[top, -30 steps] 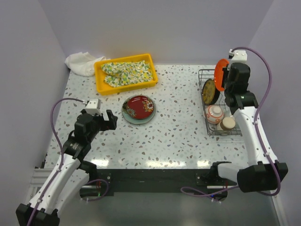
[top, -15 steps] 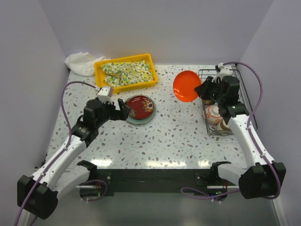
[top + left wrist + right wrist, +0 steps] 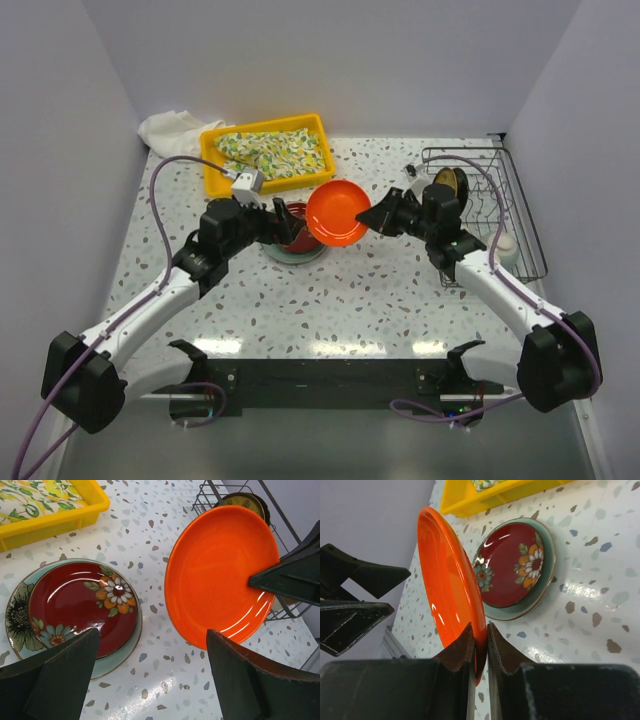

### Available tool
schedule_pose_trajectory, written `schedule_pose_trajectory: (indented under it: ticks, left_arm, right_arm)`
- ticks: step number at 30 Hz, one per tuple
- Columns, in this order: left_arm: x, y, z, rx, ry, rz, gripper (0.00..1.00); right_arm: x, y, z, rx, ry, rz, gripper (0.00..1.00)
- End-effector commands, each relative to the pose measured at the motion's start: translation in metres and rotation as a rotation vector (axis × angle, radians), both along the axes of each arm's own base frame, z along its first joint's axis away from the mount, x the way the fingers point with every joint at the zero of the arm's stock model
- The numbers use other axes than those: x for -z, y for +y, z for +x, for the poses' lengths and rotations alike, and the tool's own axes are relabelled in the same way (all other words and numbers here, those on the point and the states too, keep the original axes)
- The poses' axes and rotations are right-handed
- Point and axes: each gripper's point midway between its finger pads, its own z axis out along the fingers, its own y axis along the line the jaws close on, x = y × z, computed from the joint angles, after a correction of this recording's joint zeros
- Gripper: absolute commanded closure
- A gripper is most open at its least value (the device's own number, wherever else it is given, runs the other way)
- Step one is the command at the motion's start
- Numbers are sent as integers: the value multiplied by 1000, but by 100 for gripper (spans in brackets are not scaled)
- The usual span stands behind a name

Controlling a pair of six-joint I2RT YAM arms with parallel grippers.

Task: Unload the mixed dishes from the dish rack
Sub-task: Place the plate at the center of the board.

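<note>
My right gripper [image 3: 372, 217] is shut on the rim of an orange plate [image 3: 338, 213] and holds it on edge above the middle of the table; in the right wrist view the fingers [image 3: 480, 645] pinch the plate [image 3: 447, 585]. My left gripper [image 3: 285, 222] is open and empty, just left of the orange plate [image 3: 220, 575], its fingers [image 3: 152, 635] apart over the table. A black-red bowl [image 3: 82, 605] sits on a pale green-blue plate [image 3: 117, 660] below the left gripper. The dish rack [image 3: 528, 255] at the right holds a brown-yellow patterned plate [image 3: 450, 185] and a pale piece [image 3: 508, 247].
A yellow tray [image 3: 213, 165] with a floral cloth [image 3: 270, 150] stands at the back left, a white cloth [image 3: 165, 130] to the left of it. The right arm partly covers the rack's front. Walls close in on both sides.
My right gripper has carried the orange plate from the rack leftward to the table's middle. My left gripper has moved right and forward to meet it over the red bowl.
</note>
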Motion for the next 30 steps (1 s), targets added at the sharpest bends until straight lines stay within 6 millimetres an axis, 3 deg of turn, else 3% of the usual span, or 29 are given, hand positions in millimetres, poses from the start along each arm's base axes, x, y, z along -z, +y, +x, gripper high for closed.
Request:
schedule_pose_trajectory:
  ticks: [1,9,15,17,25,27,30]
  left_arm:
    - [-34,-14,9,-15,-69,-105,9]
    - [-17,-21,13,-39,-30,-92,19]
    - [-7,-28,15,-27,3,-116,32]
    - [-5,-29,14,-23,11,-130,39]
    - [-3,-34,11,-23,25,-221,92]
    - [-2,-34,11,-22,30,-222,100]
    - [0,-34,11,-25,35,-224,100]
  right_arm:
    - [-26,22,-2,-69,-58,126,100]
    - [-26,36,-5,-120,-36,190,100]
    - [-22,44,-6,-149,-20,219,100]
    - [-21,45,-7,-151,-17,220,100]
    - [-13,45,-7,-145,-1,225,100]
    - [-10,44,-7,-139,3,219,99]
    - [-5,40,-5,-115,6,196,82]
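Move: The orange plate's centre is about 11 cm to the right of the left hand and 1 cm ahead, at the same height, its near rim only some 4 cm from the open fingers. The right hand holds the plate's other rim. Beneath, the red plate's centre is roughly 8 cm ahead of the left hand, 1 cm right and 14 cm down; from the right hand it is about 7 cm ahead and 16 cm left, as far below. The yellow bin's centre stands about 31 cm ahead of the left hand, 8 cm left. The left hand moves about 3 cm to the right and slightly forward towards the orange plate's free rim, dipping before it partly rises again, and closes its wide-open fingers to pinch that rim while rolling some 15 degrees with its left side going down. Keeping its pinch on the opposite rim, the right hand carries the plate roughly 4 cm left to meet those fingers, rolling about 10 degrees with its left side going up, then sinks about a centimetre and eases slightly back right. ##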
